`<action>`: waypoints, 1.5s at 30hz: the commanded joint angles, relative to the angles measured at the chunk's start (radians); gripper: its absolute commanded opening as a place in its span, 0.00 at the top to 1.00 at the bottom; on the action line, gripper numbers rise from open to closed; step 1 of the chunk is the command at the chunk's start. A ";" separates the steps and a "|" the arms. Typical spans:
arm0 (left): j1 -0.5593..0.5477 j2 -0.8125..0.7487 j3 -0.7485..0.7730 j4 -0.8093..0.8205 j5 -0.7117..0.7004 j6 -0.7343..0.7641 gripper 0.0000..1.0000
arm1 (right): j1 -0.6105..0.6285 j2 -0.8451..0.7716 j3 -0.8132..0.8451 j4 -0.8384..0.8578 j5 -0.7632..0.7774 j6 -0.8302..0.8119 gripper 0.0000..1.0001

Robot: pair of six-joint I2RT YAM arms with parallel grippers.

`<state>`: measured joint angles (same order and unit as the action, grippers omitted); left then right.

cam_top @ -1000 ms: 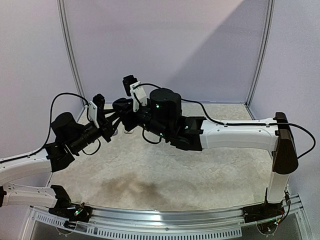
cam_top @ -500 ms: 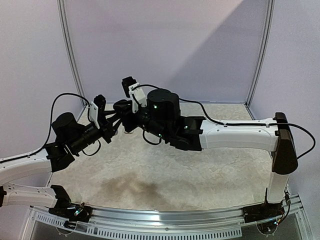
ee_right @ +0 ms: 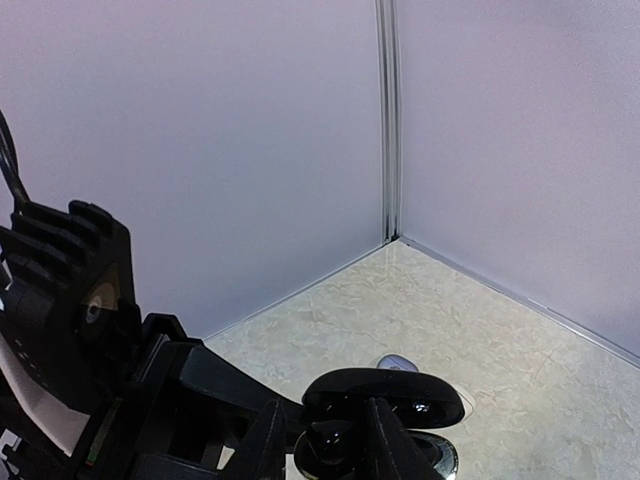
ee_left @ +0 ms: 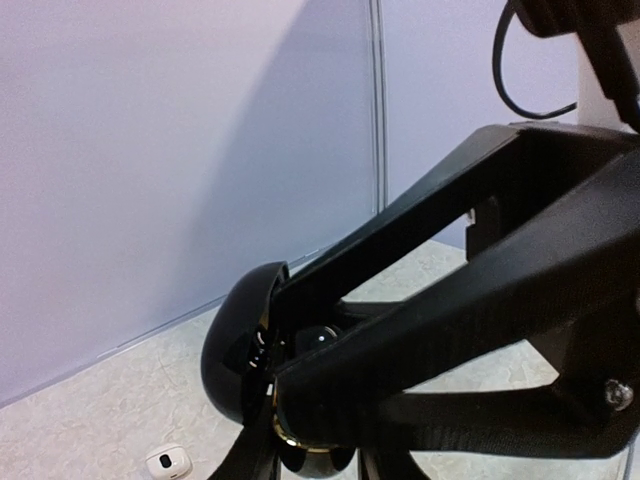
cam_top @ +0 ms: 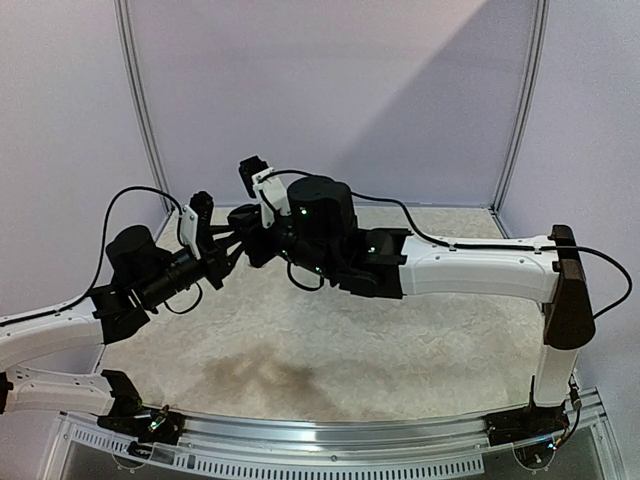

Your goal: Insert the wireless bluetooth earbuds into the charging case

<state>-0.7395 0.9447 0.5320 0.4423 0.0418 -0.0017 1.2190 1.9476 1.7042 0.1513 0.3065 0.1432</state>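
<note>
The black charging case [ee_left: 232, 350] hangs in the air with its lid open, and my left gripper [ee_left: 285, 345] is shut on its base. One black earbud [ee_left: 320, 338] lies in the base. In the right wrist view the open lid [ee_right: 385, 395] arches over the base [ee_right: 430, 462], and my right gripper [ee_right: 328, 440] reaches in from below. Its fingertips [ee_right: 272, 440] are part open at a black earbud [ee_right: 335, 440] over the base. In the top view both grippers meet at the case [cam_top: 243, 213] at the back left.
A small white earbud [ee_left: 168, 462] lies on the beige table below the case. A silvery-grey piece [ee_right: 398, 362] and a white one [ee_right: 463, 402] lie behind the case. The corner post [ee_right: 388, 150] and both walls stand close behind.
The right arm's wrist has shifted slightly left and up toward the case. The left gripper still holds the case in the same spot.
</note>
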 commanded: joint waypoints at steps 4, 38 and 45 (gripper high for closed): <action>-0.012 -0.009 0.024 0.019 0.053 -0.050 1.00 | -0.008 0.048 0.037 -0.098 0.056 -0.013 0.69; -0.012 -0.016 0.017 -0.099 0.015 -0.049 1.00 | -0.010 -0.046 0.134 -0.287 -0.143 -0.132 0.49; -0.012 -0.022 -0.008 -0.124 0.049 0.340 1.00 | -0.010 -0.186 0.110 -0.347 -0.168 -0.110 0.44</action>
<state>-0.7395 0.9417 0.5331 0.3637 0.0624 0.0914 1.2160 1.8717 1.8164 -0.1577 0.1608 0.0265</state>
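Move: The open black charging case is still in my left fingers, its middle about 2 cm ahead of that hand and 2 cm above it. My right fingertips are at its earbud wells, the case's middle roughly 2 cm ahead of them, 2 cm to the left and 2 cm lower. On the table some 30 cm below my right hand, the white case lies about 20 cm ahead and 3 cm left, the grey case 20 cm ahead and 12 cm left. With my right fingertips at the earbud in its well, I let both hands sink together 1 to 2 cm, opening the right fingers to about twice their gap. Then I draw the right hand clear of the case, some 3 cm back and over 3 cm up, swinging slightly right. My left hand keeps its pinch on the case, tipping forward about 8 degrees before undoing that and rolling slightly. ##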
